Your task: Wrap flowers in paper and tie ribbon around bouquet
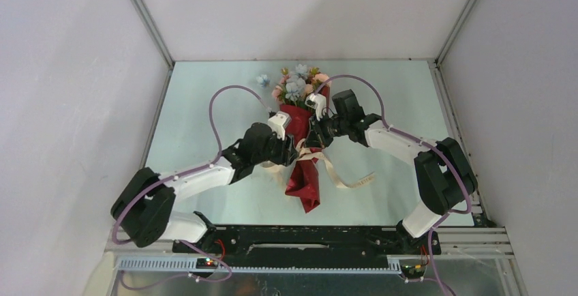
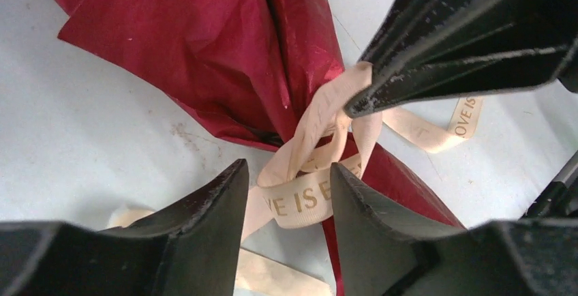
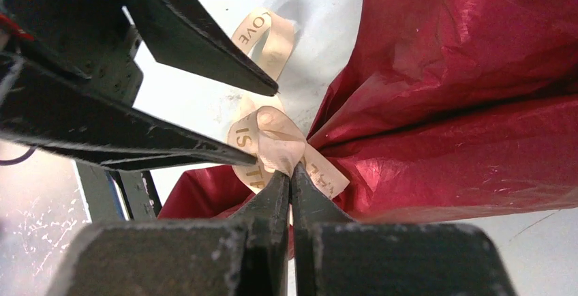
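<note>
The flowers (image 1: 296, 86) stick out of the far end of the red paper (image 1: 305, 179), which is rolled round them into a cone lying on the table. The cream ribbon (image 1: 344, 181) is looped round the cone's pinched waist, and one tail trails off to the right. My right gripper (image 3: 291, 173) is shut on a ribbon (image 3: 272, 139) loop at the knot, beside the paper (image 3: 463, 105). My left gripper (image 2: 287, 173) is open, its fingers on either side of a lettered ribbon (image 2: 307, 200) loop over the paper (image 2: 204, 37). Both grippers (image 1: 298, 147) (image 1: 315, 138) meet at the waist.
The pale table (image 1: 204, 125) is closed in by white walls on three sides. A black mounting rail (image 1: 307, 236) runs along the near edge. Purple cables (image 1: 215, 108) arc above both arms. A loose ribbon tail (image 2: 470, 115) lies to the right of the knot.
</note>
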You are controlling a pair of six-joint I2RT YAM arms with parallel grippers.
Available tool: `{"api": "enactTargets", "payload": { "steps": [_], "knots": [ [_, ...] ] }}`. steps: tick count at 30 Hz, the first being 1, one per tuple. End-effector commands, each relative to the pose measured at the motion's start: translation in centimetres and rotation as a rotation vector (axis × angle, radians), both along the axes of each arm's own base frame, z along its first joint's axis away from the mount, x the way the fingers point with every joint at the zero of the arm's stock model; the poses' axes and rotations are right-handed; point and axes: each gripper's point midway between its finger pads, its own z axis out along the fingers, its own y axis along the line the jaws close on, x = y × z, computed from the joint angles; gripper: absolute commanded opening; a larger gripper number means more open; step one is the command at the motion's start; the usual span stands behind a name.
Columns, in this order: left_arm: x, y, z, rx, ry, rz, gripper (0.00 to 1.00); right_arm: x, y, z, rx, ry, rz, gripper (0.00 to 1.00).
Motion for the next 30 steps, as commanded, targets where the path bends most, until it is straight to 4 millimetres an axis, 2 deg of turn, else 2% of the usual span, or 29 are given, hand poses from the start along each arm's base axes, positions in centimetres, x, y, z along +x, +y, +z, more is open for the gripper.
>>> {"api": "enactTargets", "payload": {
  "steps": [1,9,12,16,24,26,29,30],
  "knots": [
    [1.9,-2.1,2.9,-0.092,-0.045,-0.052,0.52,-0.1,0.0,1.6,0.028,-0.042,0.022,0.00],
    [2.0,-3.1,2.2,-0.100,-0.020,-0.106,0.35,-0.2,0.0,1.6,0.034,-0.037,0.028,0.00],
    [1.7,-3.3,1.8,-0.099,-0.005,-0.126,0.24,-0.2,0.0,1.9,0.037,-0.042,0.025,0.00],
    [1.1,-3.0,1.3,-0.094,0.012,-0.132,0.20,-0.1,0.0,2.3,0.042,-0.052,0.022,0.00],
    [1.4,-2.3,0.3,-0.058,0.025,-0.093,0.19,-0.4,-0.1,3.1,0.056,-0.066,0.029,0.00],
    [1.4,-2.3,0.1,-0.053,0.030,-0.090,0.14,-0.4,-0.1,3.2,0.057,-0.069,0.031,0.00],
    [1.3,-2.7,0.7,-0.084,0.021,-0.101,0.02,-0.5,-0.1,3.1,0.056,-0.064,0.033,0.00],
    [1.2,-2.8,0.9,-0.091,0.021,-0.106,0.01,-0.5,-0.1,3.0,0.053,-0.058,0.033,0.00]
  ]
}}
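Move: The stretch of ribbon standing up beside the right gripper's tips lies about 3 cm right of the left hand, 1 cm ahead and level with it; from the right hand it is roughly 2 cm to the left and 1 cm back. The bouquet's tied waist is about 4 cm right of the left hand and 5 cm below. The paper's lower end lies some 9 cm back, 2 cm right and 7 cm below that hand. The left fingers pinch the ribbon right beside the right gripper's tips, shutting from a little over half open as the hand slides about 2.5 cm to the right with a slight forward reach and then holds its place. The right hand keeps its shut grip on the ribbon, at first almost still, then lifts about 1.5 cm towards the end. ##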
